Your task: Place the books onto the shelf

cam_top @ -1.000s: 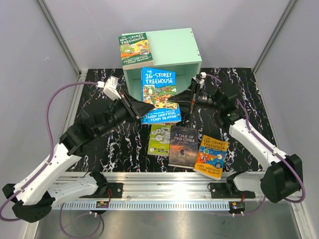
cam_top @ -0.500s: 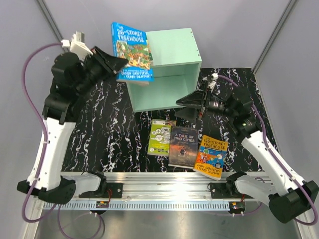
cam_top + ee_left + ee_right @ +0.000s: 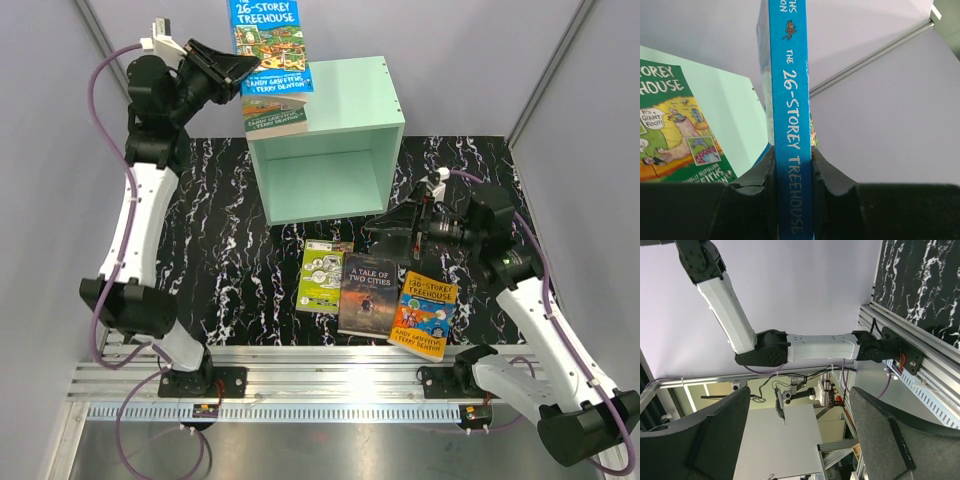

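My left gripper is raised high and shut on the blue "26-Storey Treehouse" book, held nearly flat over the back left corner of the mint-green shelf. In the left wrist view the book's blue spine is pinched between both fingers. A green Treehouse book lies on the shelf's top, just below. My right gripper is open and empty, well above the table by the shelf's front right corner. On the table lie a lime-green book, "A Tale of Two Cities" and an orange-yellow book.
The shelf's open side faces the arms, with nothing visible inside it. The black marbled table ends at a metal rail in front. Grey walls and slanted poles close in the back corners.
My left arm lifted the blue book from in front of the shelf to high above its left corner. My right gripper let go, opened and drew back to the right.
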Tool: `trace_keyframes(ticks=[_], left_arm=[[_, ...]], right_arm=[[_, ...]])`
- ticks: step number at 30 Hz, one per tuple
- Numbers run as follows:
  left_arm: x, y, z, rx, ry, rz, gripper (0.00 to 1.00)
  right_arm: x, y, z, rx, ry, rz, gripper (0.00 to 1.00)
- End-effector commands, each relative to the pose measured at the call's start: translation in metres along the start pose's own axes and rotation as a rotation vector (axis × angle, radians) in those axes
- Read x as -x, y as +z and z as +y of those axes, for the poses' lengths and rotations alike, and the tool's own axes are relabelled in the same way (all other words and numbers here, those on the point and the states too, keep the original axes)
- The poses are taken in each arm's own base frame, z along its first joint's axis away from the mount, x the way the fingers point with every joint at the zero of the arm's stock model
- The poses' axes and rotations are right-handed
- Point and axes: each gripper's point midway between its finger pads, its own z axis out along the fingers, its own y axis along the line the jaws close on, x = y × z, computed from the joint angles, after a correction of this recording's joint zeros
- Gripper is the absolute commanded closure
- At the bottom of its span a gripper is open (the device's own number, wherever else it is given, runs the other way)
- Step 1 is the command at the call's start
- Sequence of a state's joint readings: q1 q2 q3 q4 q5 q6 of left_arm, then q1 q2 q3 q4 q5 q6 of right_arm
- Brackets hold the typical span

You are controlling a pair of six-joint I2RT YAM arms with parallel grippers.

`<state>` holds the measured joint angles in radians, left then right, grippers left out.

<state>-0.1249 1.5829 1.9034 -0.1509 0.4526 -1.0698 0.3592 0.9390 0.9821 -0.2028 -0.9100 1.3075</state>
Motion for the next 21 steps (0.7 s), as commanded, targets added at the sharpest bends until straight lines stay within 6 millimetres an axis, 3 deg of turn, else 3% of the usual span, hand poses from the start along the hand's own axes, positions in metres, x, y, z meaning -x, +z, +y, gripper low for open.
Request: trace_keyframes(ticks=[1, 2, 6, 12, 21], left_arm=[[0.016, 0.008, -0.036, -0.207, -0.027, -0.008, 1.0], [0.012, 0.014, -0.022, -0.192, -0.08, 0.01, 1.0], [0.0, 0.02, -0.001, -0.206, -0.16, 0.029, 1.0], [-0.012, 0.015, 0.035, -0.092, -0.187, 0.049, 1.0], [-0.004, 0.001, 0.059, 0.057, -0.136, 0.053, 1.0]], right_arm=[[0.0, -0.01, 0.007, -0.01, -0.057, 0.02, 0.13], [0.001, -0.01, 0.006, -0.011, -0.054, 0.022, 0.13], [0.008, -0.014, -0.001, -0.018, -0.034, 0.017, 0.13], [0.015, -0.015, -0.013, -0.029, -0.001, 0.006, 0.13], [0.018, -0.014, -0.024, -0.044, 0.025, 0.002, 0.13]])
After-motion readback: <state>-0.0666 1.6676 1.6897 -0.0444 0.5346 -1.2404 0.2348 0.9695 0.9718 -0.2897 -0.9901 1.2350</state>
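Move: The left hand pinches the blue 26-Storey book by its spine, held up over the shelf's top left. The green 104-Storey book, where it is to go, lies about 9 cm ahead, 3 cm to the right and 14 cm below that hand, and the middle of the shelf top is some 13 cm right, 9 cm ahead and 15 cm below. From the empty right hand, the green book is roughly 32 cm ahead and 22 cm left, near the same height. Still pinching the blue book by its spine, the left hand swings forward about 5 cm while starting to sink, then drops nearly straight down, some 10 cm in all, onto the green book, tipping the fingers about 15 degrees downward to lay the blue cover flat and slowing almost to a stop at the bottom without opening. The right hand, empty and wide open, drifts a few centimetres right, down and forward in front of the shelf. ##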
